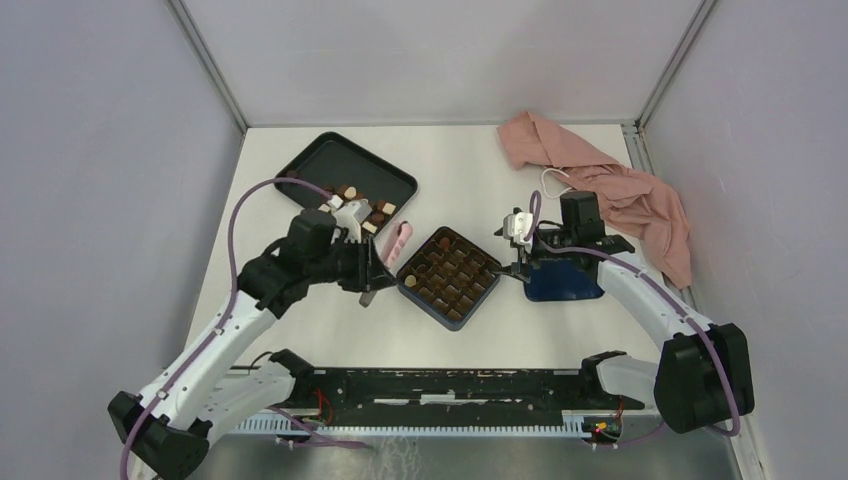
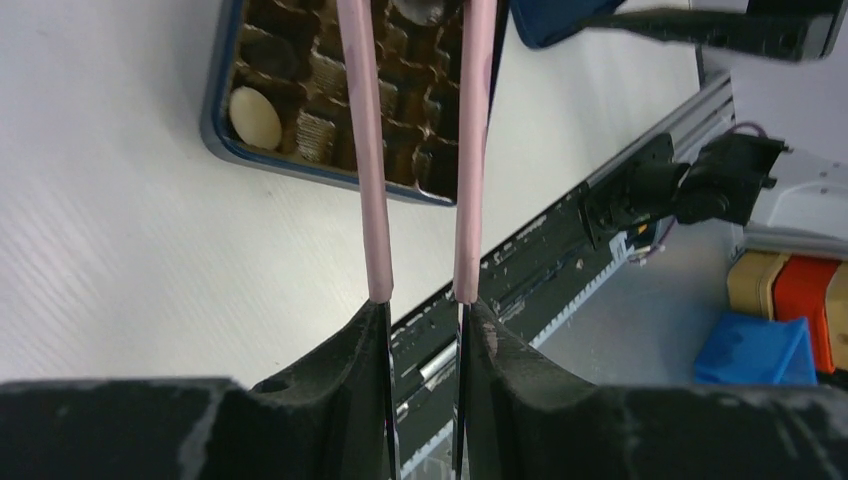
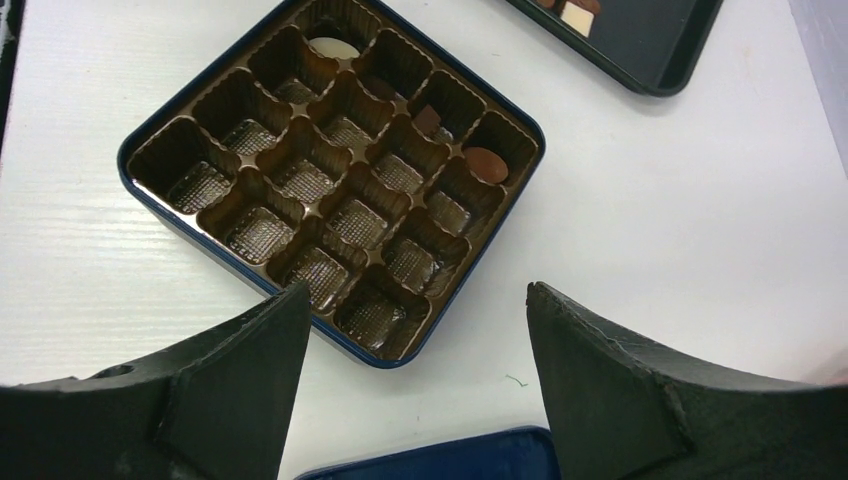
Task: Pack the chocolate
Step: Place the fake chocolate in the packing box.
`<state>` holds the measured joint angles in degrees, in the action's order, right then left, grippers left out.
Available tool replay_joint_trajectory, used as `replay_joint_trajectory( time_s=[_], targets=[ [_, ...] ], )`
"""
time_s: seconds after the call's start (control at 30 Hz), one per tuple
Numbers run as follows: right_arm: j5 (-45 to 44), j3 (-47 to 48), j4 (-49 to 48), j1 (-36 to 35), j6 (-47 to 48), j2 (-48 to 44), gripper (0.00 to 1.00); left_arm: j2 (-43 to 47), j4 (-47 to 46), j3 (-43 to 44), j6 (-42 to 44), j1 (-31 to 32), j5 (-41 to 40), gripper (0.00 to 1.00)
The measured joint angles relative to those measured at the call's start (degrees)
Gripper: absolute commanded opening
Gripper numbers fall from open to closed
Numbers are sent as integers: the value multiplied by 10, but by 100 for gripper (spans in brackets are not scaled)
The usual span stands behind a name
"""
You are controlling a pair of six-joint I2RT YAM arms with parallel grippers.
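Loose chocolate (image 1: 362, 206) pieces, dark, light brown and cream, lie at the near end of the black tray (image 1: 330, 165). The dark blue box (image 1: 450, 277) with its brown grid insert (image 3: 350, 185) holds a cream oval (image 3: 333, 47), a small dark square (image 3: 428, 118) and a brown oval (image 3: 485, 165). My left gripper (image 1: 372, 272) is shut on pink tongs (image 1: 398, 243), whose two arms (image 2: 362, 150) point to the back, beside the box's left side; their tips are out of the left wrist view. My right gripper (image 3: 418, 300) hangs open and empty over the bare table just right of the box.
The box's blue lid (image 1: 563, 282) lies flat under my right arm, its edge (image 3: 430, 455) just below the fingers. A crumpled pink cloth (image 1: 610, 185) fills the back right corner. Grey walls close in the table on both sides.
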<state>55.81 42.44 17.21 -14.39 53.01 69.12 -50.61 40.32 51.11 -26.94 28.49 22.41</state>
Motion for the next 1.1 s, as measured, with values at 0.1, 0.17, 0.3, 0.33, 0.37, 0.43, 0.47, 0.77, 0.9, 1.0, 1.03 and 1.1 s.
replay_joint_trajectory(
  time_s=[0.1, 0.17, 0.3, 0.33, 0.37, 0.43, 0.47, 0.77, 0.9, 1.0, 1.03, 1.1],
  targets=[
    [-10, 3, -4, 6, -16, 0, 84, -8, 6, 0, -25, 72, -34, 2],
    [-15, 6, -6, 9, -25, 0, 84, -20, 12, 1, -41, 116, -62, 2],
    [-22, 8, -12, 14, -40, -1, 85, -78, 54, 23, -68, 213, -135, 2],
    [-24, 8, -13, 14, -43, -1, 85, -94, 64, 30, -73, 230, -151, 2],
    [-24, 8, -13, 15, -47, -1, 85, -111, 76, 38, -78, 247, -169, 2],
    [-26, 9, -13, 16, -51, -1, 85, -141, 92, 50, -84, 269, -195, 2],
    [-26, 9, -13, 17, -53, -1, 85, -156, 101, 57, -86, 277, -207, 2],
    [-28, 9, -13, 17, -62, 0, 85, -259, 140, 96, -90, 302, -256, 4],
    [-28, 9, -13, 17, -63, 0, 85, -276, 142, 111, -90, 302, -267, 7],
    [-27, 10, -13, 17, -64, 0, 85, -285, 143, 112, -90, 302, -269, 8],
    [-27, 10, -13, 17, -64, 0, 85, -289, 143, 112, -90, 302, -269, 9],
    [-27, 10, -13, 17, -65, 0, 85, -295, 144, 112, -90, 302, -271, 10]
  ],
)
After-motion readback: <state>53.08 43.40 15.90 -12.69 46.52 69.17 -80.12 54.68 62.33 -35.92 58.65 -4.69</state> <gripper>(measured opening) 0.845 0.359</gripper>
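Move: The compartment aimed at, next to the white chocolate's towards the box's near corner, lies roughly level with the left hand fore and aft, about 9 cm to its right and 18 cm below. The white chocolate sits some 4 cm ahead and 6 cm right; the round brown chocolate in the far corner about 12 cm ahead and 13 cm right. From the right hand, that compartment is about 7 cm back, 15 cm left and 12 cm lower. Coming down about 10 cm towards the box, the left hand first swings some 6 cm back and 4 cm right, then sinks almost straight. The wrist tips about 35 degrees, fingers steeply down, keeping its grip on the pink tongs, their tips still pinching the dark chocolate. The open right hand eases about 1.5 cm forward and right, then waits. ##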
